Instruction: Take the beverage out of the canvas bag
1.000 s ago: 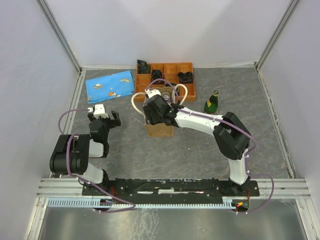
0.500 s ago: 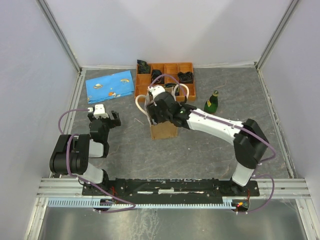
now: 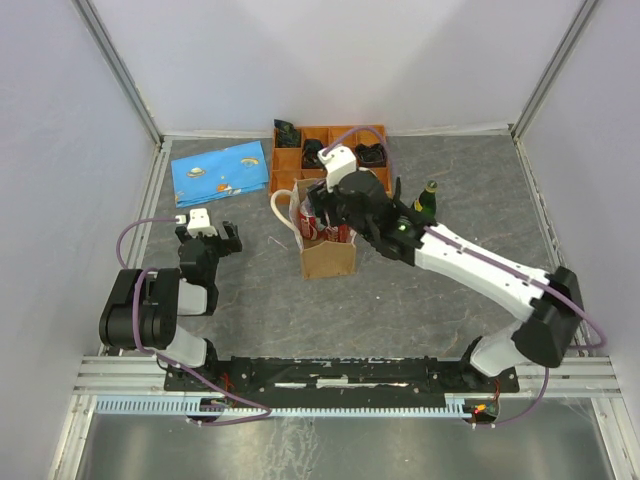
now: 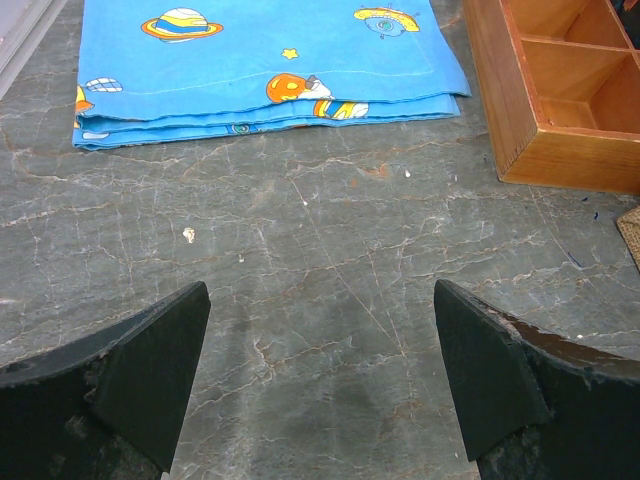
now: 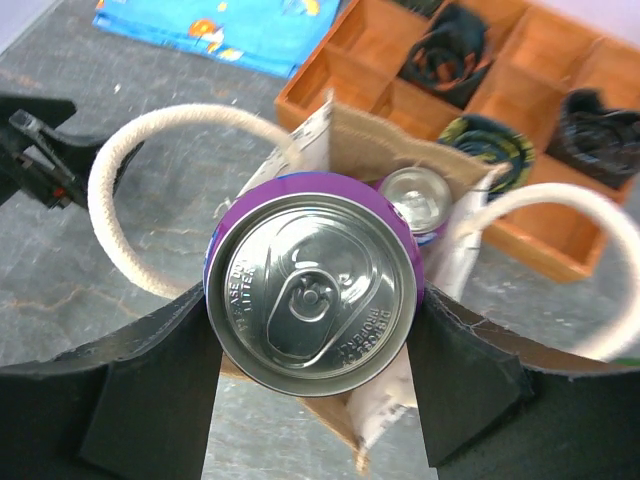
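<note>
A purple can with a silver top [image 5: 312,290], the beverage, sits between the black fingers of my right gripper [image 5: 312,335], which is shut on its sides. It hangs just above the mouth of the tan canvas bag [image 5: 365,140], whose cream handles [image 5: 150,150] loop out to both sides. A second can [image 5: 418,197] stands inside the bag. In the top view my right gripper [image 3: 335,205] is over the upright bag [image 3: 328,260]. My left gripper [image 4: 320,340] [image 3: 208,238] is open over bare table, left of the bag.
An orange compartmented tray [image 3: 378,135] with dark items stands just behind the bag. A folded blue cloth [image 3: 220,168] lies at the back left. A green bottle [image 3: 424,205] stands right of the bag, close to my right arm.
My right gripper has risen out of the bag with the can and swung right and back. The bag shifted slightly right. The left arm has not moved.
</note>
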Robot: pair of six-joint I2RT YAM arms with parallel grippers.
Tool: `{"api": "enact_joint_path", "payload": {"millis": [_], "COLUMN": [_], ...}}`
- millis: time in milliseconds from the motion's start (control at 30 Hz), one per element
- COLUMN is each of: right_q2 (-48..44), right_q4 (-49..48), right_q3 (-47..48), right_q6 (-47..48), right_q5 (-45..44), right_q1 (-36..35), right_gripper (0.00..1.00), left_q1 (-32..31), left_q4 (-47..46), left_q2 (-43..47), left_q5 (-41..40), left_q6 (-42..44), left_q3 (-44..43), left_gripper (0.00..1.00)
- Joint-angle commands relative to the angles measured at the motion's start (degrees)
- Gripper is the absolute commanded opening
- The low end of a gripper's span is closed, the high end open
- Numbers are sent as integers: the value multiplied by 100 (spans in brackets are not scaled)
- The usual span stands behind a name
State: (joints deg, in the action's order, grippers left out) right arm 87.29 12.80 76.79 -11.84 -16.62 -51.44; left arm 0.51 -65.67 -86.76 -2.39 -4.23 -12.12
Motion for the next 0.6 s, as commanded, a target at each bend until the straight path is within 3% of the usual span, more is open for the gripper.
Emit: {"api": "enact_joint_path", "payload": {"millis": [0,333,567], "right_q2": [-1049,-2432,-2579], "right_q4": [-1110,-1690,-710], "right_q3": [-24,-851,-1173], "right_q6": [721,1864,1220], "right_q5": [-1033,-3280,-3550], "right_q1": [-23,13,271], "right_gripper": [0,0,0], "left_q1": [-15,-18,-15], "left_q4": [-188,-187,-184], "left_q2": [-29,-31,-26], "left_q5": [80,76,80], "left_q6": [274,279,274], "left_q3": [-133,-133,-133], "left_gripper": [99,99,99]}}
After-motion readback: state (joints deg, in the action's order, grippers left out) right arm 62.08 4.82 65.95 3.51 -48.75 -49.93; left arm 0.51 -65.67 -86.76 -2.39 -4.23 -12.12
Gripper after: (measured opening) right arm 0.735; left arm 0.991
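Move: The right hand already holds the purple can clear above the canvas bag, whose middle lies about 4 cm ahead and straight below by some 18 cm, with another purple can inside about 8 cm ahead and 1 cm right. The clear table it heads for is by the green bottle, roughly 20 cm right, 7 cm ahead and 17 cm lower. From the left hand, that bottle is about 48 cm right, 5 cm ahead and near its height. Still pinching the purple can between its pads, the right hand sweeps quickly right by about 18 cm and climbs some 12 cm, away from the canvas bag and over its right side to high above the green bottle's area, the climb easing off and just tipping into a descent at the end. As it goes, the wrist swings clockwise by some 30 degrees and the fingers tip upward by about 25, with the grip unchanged. ##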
